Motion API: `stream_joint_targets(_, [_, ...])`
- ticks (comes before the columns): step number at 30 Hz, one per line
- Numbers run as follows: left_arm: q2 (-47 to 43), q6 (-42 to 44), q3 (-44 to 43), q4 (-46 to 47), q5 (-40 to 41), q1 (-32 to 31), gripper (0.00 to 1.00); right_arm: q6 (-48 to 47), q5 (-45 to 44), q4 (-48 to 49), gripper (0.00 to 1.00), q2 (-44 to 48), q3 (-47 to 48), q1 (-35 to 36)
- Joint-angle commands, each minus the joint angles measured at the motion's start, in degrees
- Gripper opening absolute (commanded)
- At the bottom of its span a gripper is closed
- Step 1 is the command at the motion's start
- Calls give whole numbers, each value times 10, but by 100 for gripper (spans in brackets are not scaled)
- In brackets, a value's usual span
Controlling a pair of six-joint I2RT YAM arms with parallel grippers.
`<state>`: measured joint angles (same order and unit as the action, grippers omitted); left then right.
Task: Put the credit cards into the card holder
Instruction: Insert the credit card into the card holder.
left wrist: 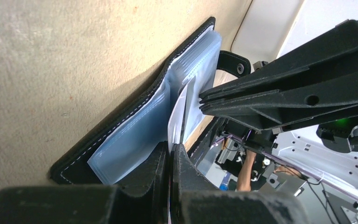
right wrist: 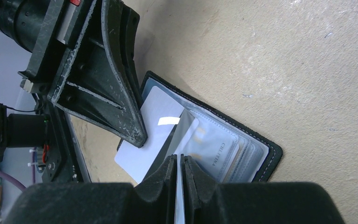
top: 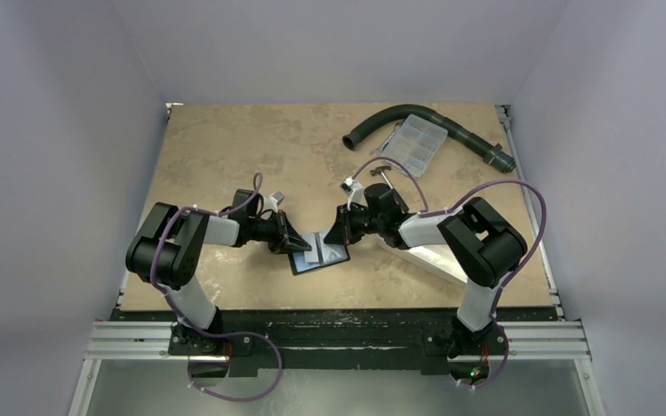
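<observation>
The black card holder [top: 321, 254] lies open on the table between both arms, its pale blue-grey sleeves up; it also shows in the left wrist view [left wrist: 135, 126] and the right wrist view [right wrist: 242, 144]. My left gripper [top: 300, 245] is shut on a white card [right wrist: 151, 133], whose edge [left wrist: 177, 116] stands at the holder's sleeves. My right gripper [top: 336, 236] is shut on a thin pale sleeve [right wrist: 182, 133] of the holder and lifts it. A card marked with letters [right wrist: 219, 149] sits in a sleeve.
A clear compartment box [top: 416, 143] and a curved black hose [top: 460, 130] lie at the back right. A white tray [top: 429, 257] lies under the right arm. Grey walls close the table on three sides.
</observation>
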<state>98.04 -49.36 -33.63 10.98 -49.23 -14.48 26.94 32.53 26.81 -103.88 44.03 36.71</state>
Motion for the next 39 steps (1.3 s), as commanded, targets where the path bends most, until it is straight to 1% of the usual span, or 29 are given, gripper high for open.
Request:
stream_joint_targets(1, [18,-17,7,44,65,7,0,-16,-22,-56,17,-28,-14,2])
stream_joint_targets(5, [9,-27,20,58,80,7,0,-15,-21,-55,17,-28,-15,2])
stream_joint_targets(13, [-11,-94,77,156,107,-9,0,-6,-15,-44,17,-24,-22,2])
stream_joint_targets(15, [-20,-120,97,189,118,-12,0,4,-9,-35,17,-21,-26,2])
stream_joint_targets(20, [-47,-142,114,208,158,-32,0,56,16,-9,17,-1,-40,1])
stream_joint_targets(23, [-64,-138,114,197,181,-41,0,83,24,-6,18,31,-48,-4])
stream_joint_targets(25, [-68,-130,109,182,190,-45,0,84,22,-22,20,63,-51,-14])
stream_joint_targets(28, [-58,-126,106,177,190,-49,0,45,-7,-85,29,105,-36,-21])
stream_joint_targets(29, [-53,-123,104,173,190,-50,0,28,-19,-108,31,111,-29,-21])
stream_joint_targets(33, [-44,-112,96,162,196,-58,0,0,-37,-146,36,112,-20,-22])
stream_joint_targets(36, [-46,-108,91,154,206,-65,0,-3,-42,-139,38,96,-20,-22])
stream_joint_targets(39, [-51,-95,74,122,222,-75,0,-9,-64,-138,38,79,-17,-22])
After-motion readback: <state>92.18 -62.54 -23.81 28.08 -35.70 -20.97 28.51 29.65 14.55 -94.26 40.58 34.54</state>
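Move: My left hand pinches the white card by its left edge. The card holder's right-side pocket, where the card is going, has its middle about 6 cm to the right, straight ahead 0, and 1 cm below. The holder's left half lies some 2 cm left and 2 cm back. My right fingertips sit over that pocket, its middle about 1 cm back, 1 cm right and 1 cm below; from them the hammer is roughly 18 cm right and 17 cm ahead. My left hand keeps its pinch and works the card rightward, about 1.5 cm deeper under the clear pocket film, swivelling some 10 degrees counter-clockwise as it goes. My right hand first stays on the pocket, then draws back about 2 cm, opens its fingers, lifts and pulls roughly 3.5 cm right, coming free of the film and sinking a little at the end. ##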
